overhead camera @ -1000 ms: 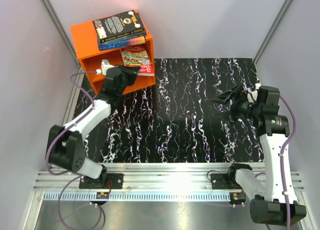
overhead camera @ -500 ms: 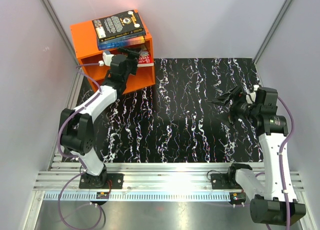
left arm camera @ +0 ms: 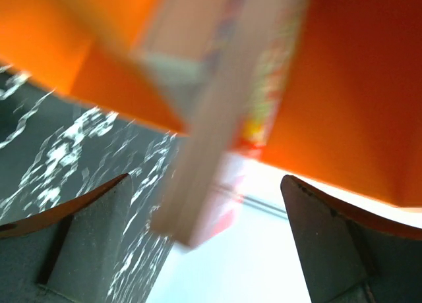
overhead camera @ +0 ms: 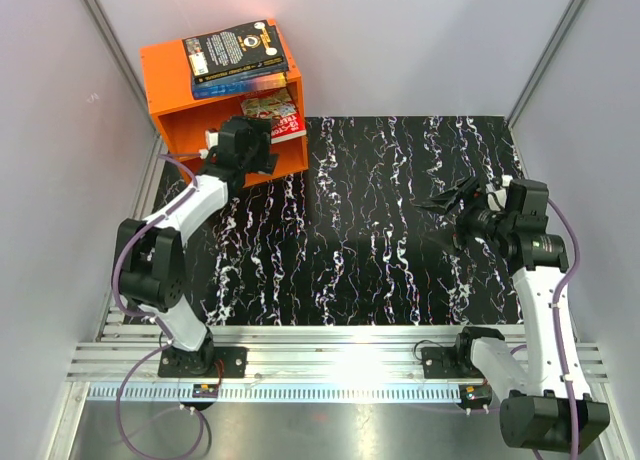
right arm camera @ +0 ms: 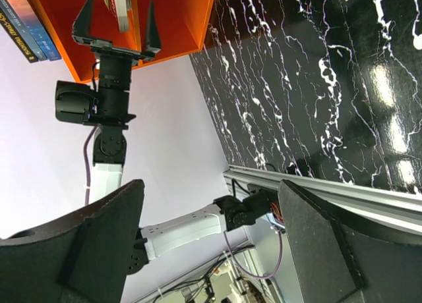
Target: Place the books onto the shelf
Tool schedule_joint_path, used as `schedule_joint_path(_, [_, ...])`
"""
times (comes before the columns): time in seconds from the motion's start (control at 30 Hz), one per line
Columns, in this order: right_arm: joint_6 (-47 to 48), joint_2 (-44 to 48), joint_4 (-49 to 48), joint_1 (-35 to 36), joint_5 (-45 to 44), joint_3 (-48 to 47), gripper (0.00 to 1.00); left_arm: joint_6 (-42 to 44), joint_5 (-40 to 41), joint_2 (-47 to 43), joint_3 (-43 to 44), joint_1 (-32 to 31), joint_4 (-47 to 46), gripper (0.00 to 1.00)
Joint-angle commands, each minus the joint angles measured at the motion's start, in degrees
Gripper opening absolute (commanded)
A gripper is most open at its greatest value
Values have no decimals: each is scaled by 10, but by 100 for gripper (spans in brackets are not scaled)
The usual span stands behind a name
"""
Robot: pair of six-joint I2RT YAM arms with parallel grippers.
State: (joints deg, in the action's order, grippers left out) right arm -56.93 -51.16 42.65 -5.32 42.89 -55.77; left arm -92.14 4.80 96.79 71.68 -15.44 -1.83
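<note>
The orange shelf (overhead camera: 180, 90) stands at the far left corner of the mat. On its top a black book (overhead camera: 236, 46) lies on a blue book (overhead camera: 250, 82). Inside the opening lies a red book (overhead camera: 290, 129) with a green picture on its cover, its end sticking out. My left gripper (overhead camera: 262, 138) is at that opening, open. In the left wrist view the blurred book edge (left arm camera: 217, 112) sits between the wide fingers (left arm camera: 86, 214) without touching them. The right wrist view shows the same, with the left gripper (right arm camera: 117, 33) straddling the book (right arm camera: 119, 3). My right gripper (overhead camera: 447, 202) hovers open and empty at the right.
A black mat with white veins (overhead camera: 380, 220) covers the table. Grey walls close in the left, back and right sides. The aluminium rail (overhead camera: 330, 350) with both arm bases runs along the near edge.
The left gripper carried the book into the shelf opening, then opened and let it go. The book now rests inside. The right arm shifted only slightly.
</note>
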Motion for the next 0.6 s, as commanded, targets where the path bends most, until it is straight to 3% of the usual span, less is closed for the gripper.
schedule_joint_path(0.0, [-15, 11, -37, -2, 27, 9, 89, -45, -40, -29, 4, 6, 35, 99])
schedule_joint_path(0.2, [-11, 20, -34, -2, 31, 12, 89, -35, -78, -42, 16, 9, 71, 99])
schedule_joint_path(0.37, [-2, 32, -18, -2, 34, 15, 89, 29, -77, -100, 21, 9, 128, 95])
schedule_joint_path(0.43, [2, 36, -10, -2, 35, 17, 89, 59, -68, -125, 16, 8, 139, 80])
schedule_joint_path(0.47, [4, 40, -9, -2, 36, 18, 89, 70, -66, -147, 10, 9, 139, 62])
schedule_joint_path(0.5, [5, 41, -8, -2, 36, 22, 89, 77, -66, -157, 0, 9, 139, 28])
schedule_joint_path(0.57, [5, 47, -8, -2, 37, 26, 89, 91, -65, -172, -10, 9, 144, 5])
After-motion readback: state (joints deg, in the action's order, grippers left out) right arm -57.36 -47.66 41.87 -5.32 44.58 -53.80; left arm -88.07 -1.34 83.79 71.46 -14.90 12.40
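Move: The red book lies in the shelf's upper compartment, its middle some 7 cm ahead of my open left hand, about 2 cm to the right and roughly level with it, its near end right by my fingertips. The front edge of the shelf's right wall is about 9 cm to my left hand's right and 1 cm ahead. On the shelf top, the black book sits some 14 cm ahead, 4 cm left and 15 cm up. From my right hand the red book is roughly 31 cm ahead and 34 cm left. I draw my empty left hand back out from around the near end of the red book, about 6 cm towards my base, sinking some 2 cm at first and then rising quickly to end about 5 cm higher than I began. My fingers stay wide until I'm clear, then swing nearly shut with nothing between them, in front of the upper compartment. ##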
